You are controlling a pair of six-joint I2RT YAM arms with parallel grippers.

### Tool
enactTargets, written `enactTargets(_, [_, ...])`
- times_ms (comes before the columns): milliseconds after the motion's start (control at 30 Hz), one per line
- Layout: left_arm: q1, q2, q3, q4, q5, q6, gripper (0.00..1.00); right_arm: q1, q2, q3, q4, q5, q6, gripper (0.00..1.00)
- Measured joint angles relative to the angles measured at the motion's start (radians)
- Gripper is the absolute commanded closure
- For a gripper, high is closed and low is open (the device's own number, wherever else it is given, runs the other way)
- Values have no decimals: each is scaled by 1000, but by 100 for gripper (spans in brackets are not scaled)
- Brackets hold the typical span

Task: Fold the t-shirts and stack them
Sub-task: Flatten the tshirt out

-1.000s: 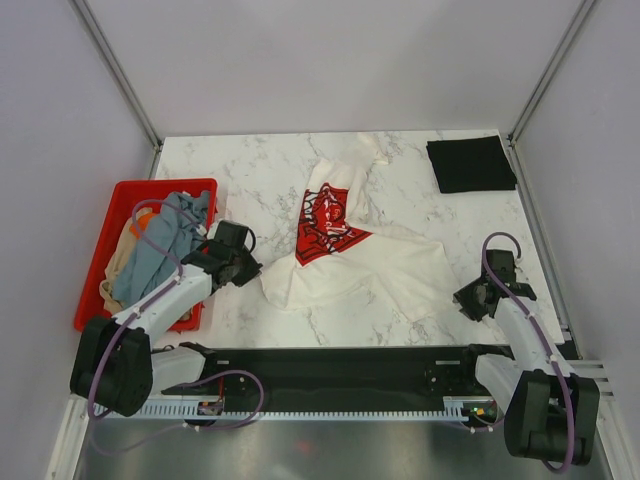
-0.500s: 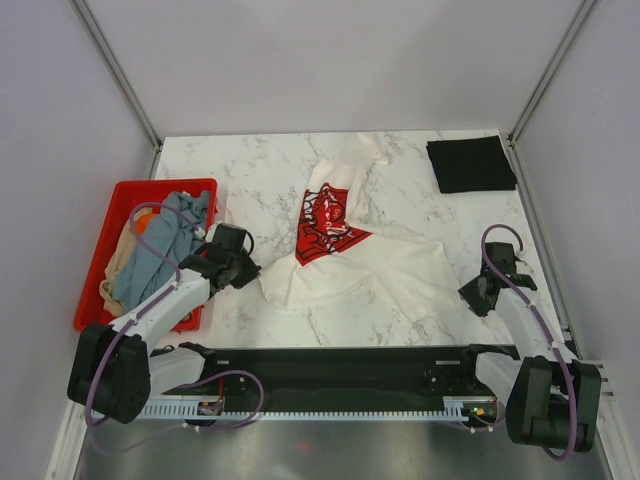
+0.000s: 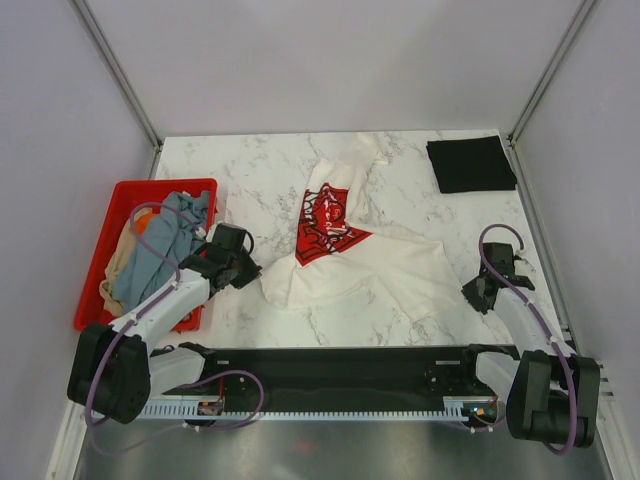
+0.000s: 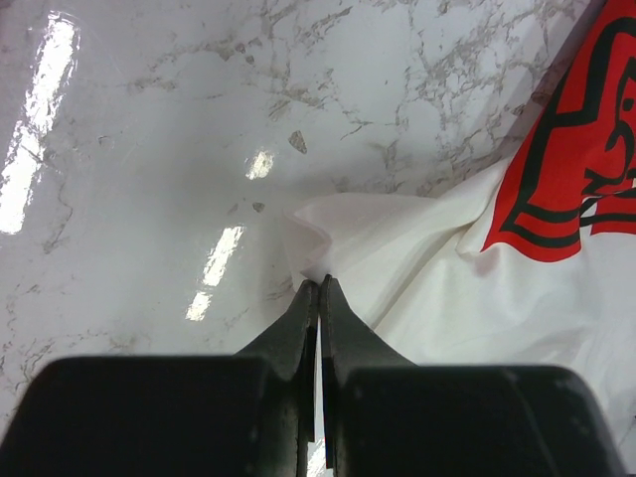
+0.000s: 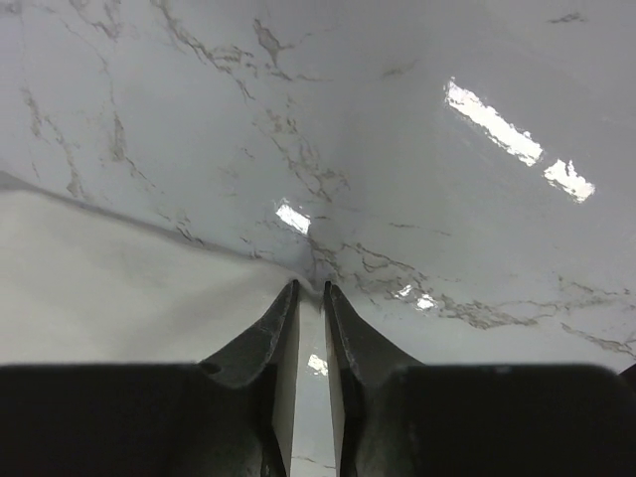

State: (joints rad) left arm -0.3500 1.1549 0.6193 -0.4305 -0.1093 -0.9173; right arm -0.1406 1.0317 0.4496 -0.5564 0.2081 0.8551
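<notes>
A cream-white t-shirt (image 3: 350, 262) with a red chest print (image 3: 325, 228) lies crumpled in the middle of the marble table. My left gripper (image 3: 251, 268) is at its near-left edge. In the left wrist view this gripper (image 4: 319, 281) is shut, pinching a raised fold of the cream-white t-shirt (image 4: 437, 288) at its tips. My right gripper (image 3: 473, 296) is at the shirt's near-right edge. In the right wrist view its jaws (image 5: 310, 288) stand a narrow gap apart, with the edge of the cloth (image 5: 119, 288) right at the tips. A folded black t-shirt (image 3: 470, 163) lies at the back right.
A red plastic crate (image 3: 165, 185) stands at the left, just behind my left arm. It holds a grey-blue shirt (image 3: 165, 245), a tan one (image 3: 117, 268) and a bit of an orange one (image 3: 140, 228). Walls close in the table on both sides.
My right gripper has shifted slightly right and back along the shirt's edge, and its jaws have narrowed. The left gripper has stayed shut and moved only slightly.
</notes>
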Motion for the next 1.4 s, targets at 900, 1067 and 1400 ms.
enactTargets(900, [-1,-122,866,-96,35,143,98,1,-148,1148,-188,113,-67,100])
enactTargets(1067, [-1,-235,1003,-117,110,117,98,1,-202,1404,-282,122,-93,100])
enactTargets(1400, [-1,-328,1125,-200,254,80,98,1,-274,1651,-393,68,-86,100])
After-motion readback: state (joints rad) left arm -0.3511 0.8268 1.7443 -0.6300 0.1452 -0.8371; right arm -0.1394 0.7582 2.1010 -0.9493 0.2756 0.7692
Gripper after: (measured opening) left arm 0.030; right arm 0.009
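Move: The right gripper has the t-shirt's near-right corner between its part-open fingers, about 1 cm ahead of the hand point and level with it sideways. The left already pinches the near-left corner, held slightly above the table. The red print's middle lies some 12 cm ahead of the left hand, 15 cm to its right and 5 cm below. The red basket is centred about 27 cm to the left of the left hand and 2 cm farther out. Close the right fingers on the t-shirt's near-right corner, easing about 1 cm forward, and keep the left pinch on its corner. Then sweep both grippers fast upward, left some 52 cm and right some 60 cm, arcing slightly forward first, then back towards the bases past where they began, while tipping the downward fingers up to point ahead, the right by about 85 degrees. ##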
